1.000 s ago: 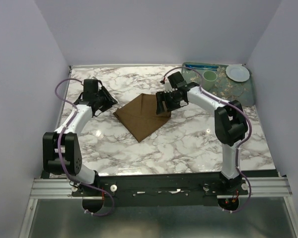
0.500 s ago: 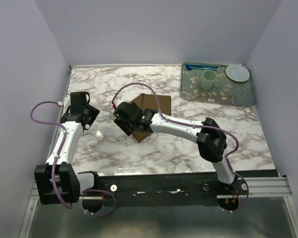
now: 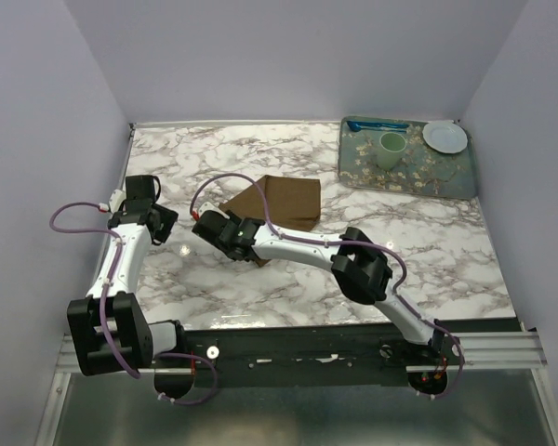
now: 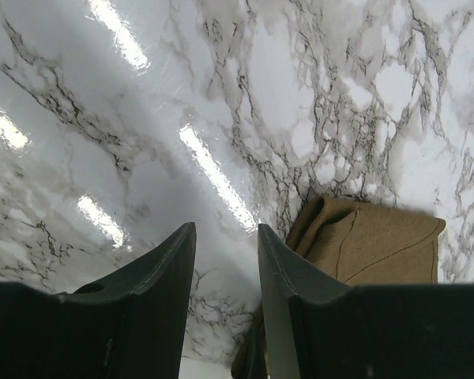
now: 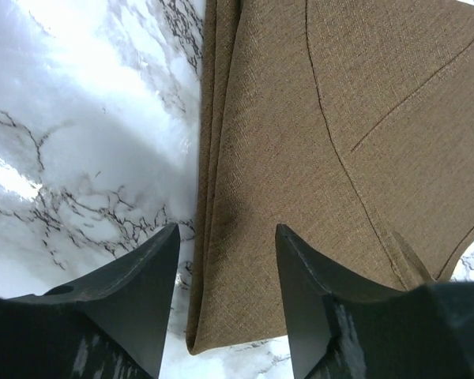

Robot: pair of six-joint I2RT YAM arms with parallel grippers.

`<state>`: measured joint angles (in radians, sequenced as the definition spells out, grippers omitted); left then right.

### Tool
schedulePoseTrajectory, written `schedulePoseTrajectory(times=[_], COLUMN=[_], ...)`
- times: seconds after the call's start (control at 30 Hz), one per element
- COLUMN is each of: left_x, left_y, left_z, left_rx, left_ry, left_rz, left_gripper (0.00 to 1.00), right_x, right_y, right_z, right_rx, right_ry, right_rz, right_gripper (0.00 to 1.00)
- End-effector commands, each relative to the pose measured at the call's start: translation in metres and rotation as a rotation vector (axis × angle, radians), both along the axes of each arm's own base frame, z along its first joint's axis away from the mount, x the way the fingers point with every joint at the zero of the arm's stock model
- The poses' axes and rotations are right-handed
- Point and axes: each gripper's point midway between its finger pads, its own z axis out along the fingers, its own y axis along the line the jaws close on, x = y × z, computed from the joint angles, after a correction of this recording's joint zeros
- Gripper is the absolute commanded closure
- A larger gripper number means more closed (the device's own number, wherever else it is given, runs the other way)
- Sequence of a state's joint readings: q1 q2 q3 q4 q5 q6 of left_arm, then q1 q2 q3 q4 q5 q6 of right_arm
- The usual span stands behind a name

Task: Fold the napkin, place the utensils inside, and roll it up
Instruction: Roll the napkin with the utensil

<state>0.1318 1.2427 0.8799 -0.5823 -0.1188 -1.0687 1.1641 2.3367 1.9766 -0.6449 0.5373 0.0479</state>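
Note:
The brown napkin [image 3: 286, 202] lies folded on the marble, its layered folded edge [image 5: 213, 158] running up the right wrist view. My right gripper [image 3: 234, 243] reaches across to the napkin's near-left edge. That gripper [image 5: 227, 229] hangs open, its fingers straddling the fold just above the cloth, near the corner. My left gripper [image 3: 158, 226] is farther left over bare marble. It [image 4: 226, 227] is open with nothing between the fingers, and the napkin [image 4: 375, 245] lies to their right. Thin blue utensils [image 3: 377, 124] lie on the tray's far edge, too small to tell apart.
A patterned tray [image 3: 428, 172] at the back right carries a pale green cup [image 3: 391, 147] and a white plate [image 3: 445, 137]. Purple walls close the table on three sides. The right arm's elbow [image 3: 363, 265] stretches low across the table's middle.
The right gripper has swung from the napkin's far-right corner across to its near-left edge. The left gripper has drawn back leftward, away from the cloth.

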Motion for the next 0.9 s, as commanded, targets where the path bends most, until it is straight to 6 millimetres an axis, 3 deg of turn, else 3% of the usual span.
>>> schedulePoseTrajectory(times=[0.0, 0.3, 0.37, 0.67, 0.87], left_x=[-0.01, -0.007, -0.006, 0.004, 0.007], left_y=[0.0, -0.01, -0.012, -0.028, -0.042], left_z=[-0.011, -0.017, -0.021, -0.038, -0.049], left_rx=[-0.017, -0.07, -0.075, -0.122, -0.174], left_ry=[0.046, 0.057, 0.072, 0.095, 0.025], left_rz=[0.024, -0.005, -0.018, -0.176, -0.264], left_gripper=[0.53, 0.52, 0.52, 0.52, 0.5], right_x=[0.0, -0.003, -0.002, 0.0, 0.0], right_y=[0.0, -0.002, -0.004, -0.012, -0.014], right_z=[-0.008, -0.027, -0.029, -0.043, -0.048], right_rx=[-0.047, -0.068, -0.072, -0.112, -0.113], right_ry=[-0.019, 0.008, -0.001, -0.019, -0.022], right_rz=[-0.003, -0.013, -0.02, -0.022, -0.024], right_gripper=[0.44, 0.45, 0.5, 0.61, 0.61])
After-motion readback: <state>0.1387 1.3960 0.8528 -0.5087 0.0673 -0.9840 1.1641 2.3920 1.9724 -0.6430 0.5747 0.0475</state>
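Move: The napkin's rolled left edge lies right under the right fingers, about 3 cm below; its near corner is some 5 cm back and 3 cm right of that hand, and the napkin's middle about 7 cm ahead and 9 cm right. From the left hand, the napkin's far-left corner lies about 11 cm right, 3 cm ahead and 8 cm below. Right fingers sink some 3 cm and narrow around the rolled edge; open left hand lowers rightward 5 cm. ##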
